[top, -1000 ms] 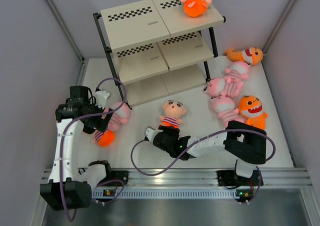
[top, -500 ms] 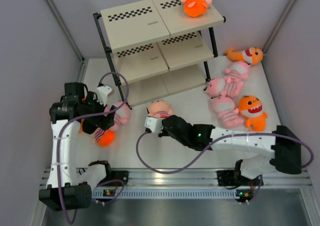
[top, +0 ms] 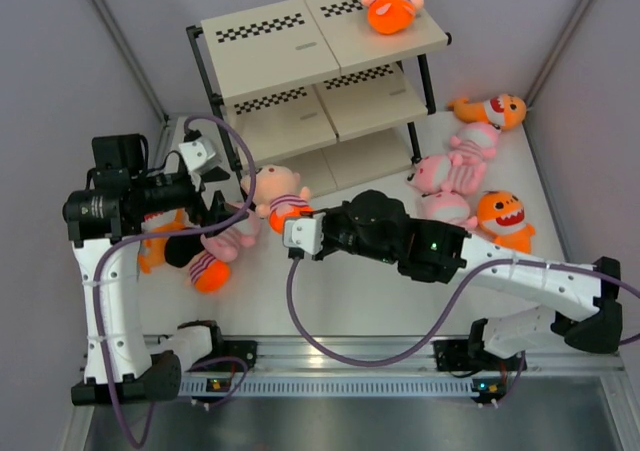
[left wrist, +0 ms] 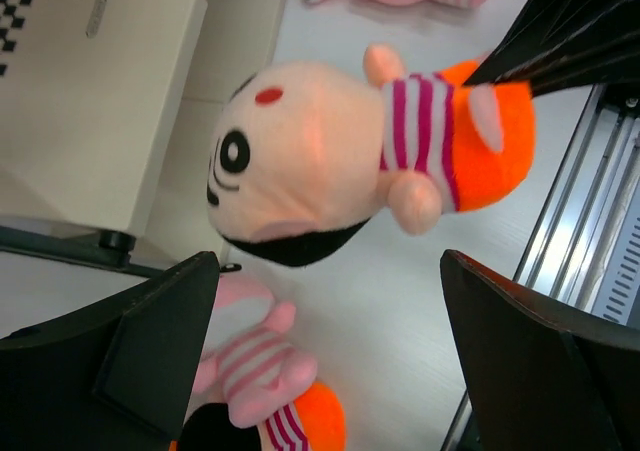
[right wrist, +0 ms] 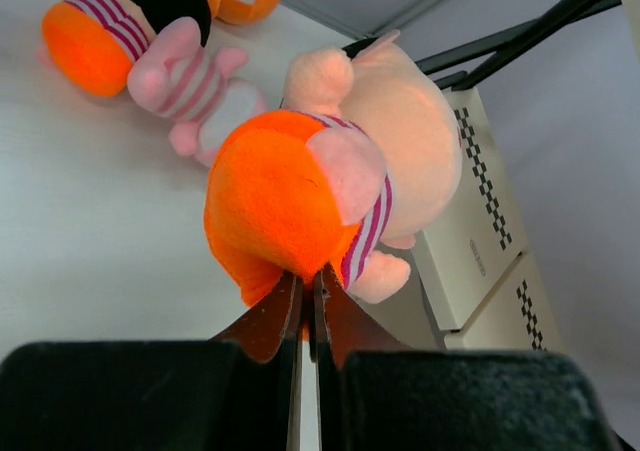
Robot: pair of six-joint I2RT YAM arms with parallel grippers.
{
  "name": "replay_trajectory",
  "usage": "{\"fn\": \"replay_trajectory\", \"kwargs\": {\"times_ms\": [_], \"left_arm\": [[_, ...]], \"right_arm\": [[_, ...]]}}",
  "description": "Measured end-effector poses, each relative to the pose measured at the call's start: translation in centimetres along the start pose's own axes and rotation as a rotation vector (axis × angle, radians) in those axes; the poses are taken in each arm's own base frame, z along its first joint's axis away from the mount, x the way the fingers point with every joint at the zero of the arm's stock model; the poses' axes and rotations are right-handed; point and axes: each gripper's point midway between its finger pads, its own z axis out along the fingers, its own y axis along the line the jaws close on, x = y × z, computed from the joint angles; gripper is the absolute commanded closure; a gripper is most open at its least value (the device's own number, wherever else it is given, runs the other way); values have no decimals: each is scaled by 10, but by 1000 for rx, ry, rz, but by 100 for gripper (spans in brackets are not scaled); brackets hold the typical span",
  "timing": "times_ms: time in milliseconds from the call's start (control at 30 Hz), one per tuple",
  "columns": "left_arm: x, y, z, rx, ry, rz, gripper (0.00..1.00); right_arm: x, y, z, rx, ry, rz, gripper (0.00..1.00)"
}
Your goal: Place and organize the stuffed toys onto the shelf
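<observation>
My right gripper (top: pixel 290 223) (right wrist: pixel 311 276) is shut on the orange bottom of a peach-headed doll (top: pixel 275 193) (right wrist: pixel 300 201) and holds it in the air in front of the shelf's (top: pixel 300 41) lower left corner. The doll also shows in the left wrist view (left wrist: pixel 320 161). My left gripper (top: pixel 215 211) (left wrist: pixel 325 271) is open and empty, raised above a pink striped animal (top: pixel 232 233) (left wrist: pixel 255 356) and a second doll (top: pixel 210 274) lying on the table. Another doll (top: pixel 390 1) lies on the shelf's top board.
An orange shark (top: pixel 150 246) lies under my left arm. At the right lie an orange shark (top: pixel 490 109), pink animals (top: pixel 475 139) (top: pixel 445 171) (top: pixel 445 209) and another orange shark (top: pixel 505 216). The shelf's black leg (top: pixel 225 141) stands beside my left gripper.
My right arm has lifted the doll off the table and carried it left toward the shelf. My left arm has risen and moved forward toward the shelf.
</observation>
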Motion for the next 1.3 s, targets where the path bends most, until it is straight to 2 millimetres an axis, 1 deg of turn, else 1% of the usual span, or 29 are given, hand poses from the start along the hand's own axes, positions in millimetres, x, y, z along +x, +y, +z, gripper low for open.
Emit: {"fn": "replay_trajectory", "kwargs": {"times_ms": [133,300,500,600,633,667,733,767,833,867,933,967,1000,1033,1067,1133,1200,1300], "left_arm": [[-27,-7,-5,39,-78,41,2],[-49,-19,-11,80,-150,74,2],[-55,-25,-11,117,-182,79,2],[-54,-23,-9,121,-181,84,5],[-54,-23,-9,123,-181,87,12],[-54,-22,-8,124,-180,89,17],[-53,-21,-7,128,-180,98,33],[-53,-20,-6,130,-180,102,52],[-55,-19,-6,133,-180,102,80],[-57,-17,-6,132,-180,104,100],[-66,-14,-8,122,-185,133,100],[-70,-12,-10,115,-188,149,100],[-74,-11,-12,107,-190,164,100],[-79,-9,-14,93,-191,187,100],[-83,-7,-16,80,-190,207,100],[-96,-1,-22,52,-199,264,100],[-113,5,-28,27,-215,327,100],[-143,14,-37,-7,-261,444,100]], "right_arm": [[-8,-3,16,-30,9,-32,100],[-24,-15,32,-21,-1,-52,100],[-40,-25,42,-12,-32,-50,100],[-49,-31,42,0,-59,-47,100],[-52,-33,42,4,-66,-46,100],[-56,-36,41,11,-78,-44,100],[-63,-41,40,24,-98,-40,100],[-66,-44,39,29,-107,-39,100],[-70,-47,38,38,-120,-38,100],[-72,-48,39,42,-129,-38,100],[-77,-52,39,55,-148,-36,100],[-79,-54,38,63,-156,-35,81],[-82,-57,38,75,-169,-28,70],[-85,-60,37,88,-180,-26,55],[-88,-62,37,99,-192,-24,48],[-94,-68,32,132,-223,-24,35],[-91,-68,23,147,-236,-19,34],[-79,-65,6,162,-237,4,33]]}}
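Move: The stuffed toy, gripped by its orange lower end in the right hand, hangs about 9 cm to the right of the open left gripper, level with it fore and aft and some 2 cm lower. From the right hand the left gripper waits roughly 14 cm left, 4 cm ahead and 3 cm higher. Below the left hand, about 31 cm down, the pink toy lies some 6 cm ahead and 7 cm left; the middle shelf's near left corner is about 13 cm ahead, 2 cm left and 8 cm lower. Leftward and rising, the right hand brings the held toy about 6 cm to the left gripper, which climbs some 5 cm, edging right, and pauses. The left fingers close on the orange body; both hands rise, the right fingers open and that hand draws back right about 3 cm, while the left lifts roughly 10 cm more, its fingers tipping up. ##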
